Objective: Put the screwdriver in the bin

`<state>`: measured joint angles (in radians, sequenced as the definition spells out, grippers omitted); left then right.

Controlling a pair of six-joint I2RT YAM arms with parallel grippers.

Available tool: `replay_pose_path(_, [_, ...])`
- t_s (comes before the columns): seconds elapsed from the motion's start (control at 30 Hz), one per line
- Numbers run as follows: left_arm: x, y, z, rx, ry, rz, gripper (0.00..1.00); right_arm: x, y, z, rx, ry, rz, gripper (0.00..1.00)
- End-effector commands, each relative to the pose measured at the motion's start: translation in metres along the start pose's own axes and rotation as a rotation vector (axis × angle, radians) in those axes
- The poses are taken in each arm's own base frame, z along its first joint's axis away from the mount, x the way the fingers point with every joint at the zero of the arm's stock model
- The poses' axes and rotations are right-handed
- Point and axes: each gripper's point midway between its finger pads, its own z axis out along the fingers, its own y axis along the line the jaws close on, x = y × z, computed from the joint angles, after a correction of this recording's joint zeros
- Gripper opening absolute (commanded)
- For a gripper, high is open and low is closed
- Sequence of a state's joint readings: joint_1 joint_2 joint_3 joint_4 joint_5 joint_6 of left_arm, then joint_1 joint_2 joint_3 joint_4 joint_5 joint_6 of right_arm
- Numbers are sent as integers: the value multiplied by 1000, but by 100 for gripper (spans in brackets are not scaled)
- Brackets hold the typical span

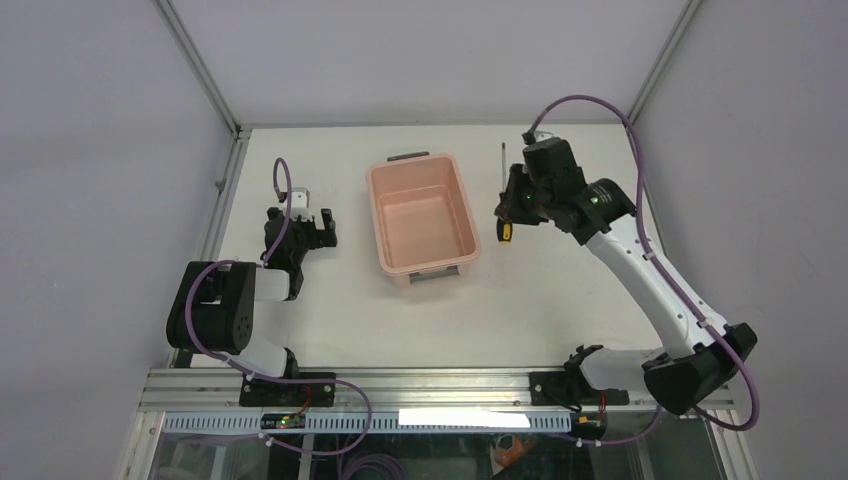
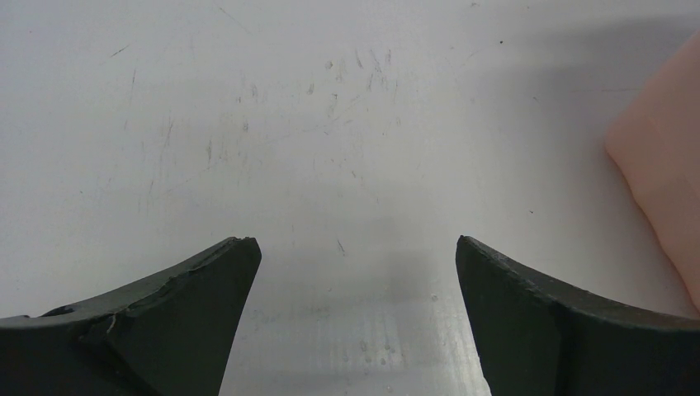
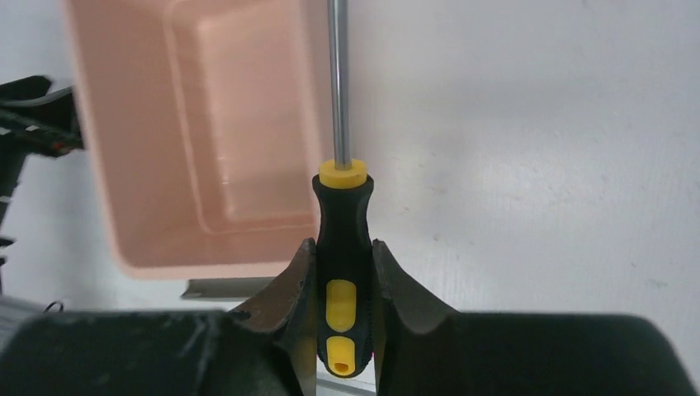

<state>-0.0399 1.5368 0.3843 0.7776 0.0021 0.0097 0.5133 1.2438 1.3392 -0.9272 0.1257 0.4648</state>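
Observation:
The salmon-pink bin (image 1: 421,215) stands in the middle of the table, with nothing in it. My right gripper (image 1: 512,207) is shut on the black-and-yellow handle of the screwdriver (image 1: 503,190), just right of the bin's right wall; the thin shaft points to the far side. In the right wrist view the jaws clamp the screwdriver's handle (image 3: 343,264) from both sides, and the bin (image 3: 198,140) lies to the left, below it. My left gripper (image 1: 314,228) is open and empty, left of the bin. In the left wrist view the bin's corner (image 2: 664,165) shows at the right edge.
The white table is walled by grey panels at the back and sides. A metal rail (image 1: 430,385) runs along the near edge where both arm bases sit. A grey handle clip (image 1: 437,275) sticks out at the bin's near end and another (image 1: 408,155) at its far end.

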Motion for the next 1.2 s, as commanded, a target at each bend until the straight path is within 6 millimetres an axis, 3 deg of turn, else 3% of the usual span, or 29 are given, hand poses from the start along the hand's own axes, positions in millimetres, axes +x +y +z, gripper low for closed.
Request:
replay_pose_path(0.0, [-17, -7, -2, 23, -54, -19, 99, -11, 65, -22, -175, 2, -158, 0])
replay_pose_path(0.13, [-17, -7, -2, 23, -54, -19, 99, -17, 113, -3, -235, 14, -208, 0])
replay_pose_path(0.23, [-17, -6, -2, 22, -55, -19, 99, -16, 124, 34, -181, 29, -194, 0])
replay_pose_path(0.33, [-17, -6, -2, 22, -55, -19, 99, 2, 138, 77, -152, 80, -238, 0])
replay_pose_path(0.53, [-17, -6, -1, 23, -54, -19, 99, 47, 145, 152, -85, 204, -249, 1])
replay_pose_path(0.73, [-17, -6, -1, 22, -54, -19, 99, 76, 136, 201, -3, 245, -214, 6])
replay_pose_path(0.9, [-17, -6, -1, 23, -53, -19, 99, 78, 137, 203, 13, 243, -217, 31])
replay_pose_path(1.0, [-17, -6, -1, 22, -53, -19, 99, 63, 146, 185, -18, 205, -232, 46])
replay_pose_path(1.17, [-17, -6, -1, 22, -54, -19, 99, 22, 160, 135, -94, 106, -262, 58])
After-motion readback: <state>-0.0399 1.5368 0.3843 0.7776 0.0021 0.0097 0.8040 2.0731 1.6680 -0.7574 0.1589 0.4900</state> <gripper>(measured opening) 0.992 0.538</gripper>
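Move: The right hand already holds the screwdriver by its handle, shaft pointing roughly forward, high over the table to the right of the bin. The bin's middle lies about 9 cm ahead, 18 cm to the left and 17 cm below. The grey handle on the bin's near end is some 15 cm to the left, 2 cm back and 14 cm below. From the idle left hand the bin's middle is roughly 31 cm to the right, 1 cm back and 1 cm higher. In one arc the right hand swings left over the bin, at first climbing about 5 cm, then sinks steeply into it, ending some 17 cm farther left and a little forward. On the way the wrist turns counter-clockwise and tips its fingers down, each roughly 15 degrees. Low over the floor the fingers open about halfway, let go of the screwdriver and lift a couple of centimetres. ##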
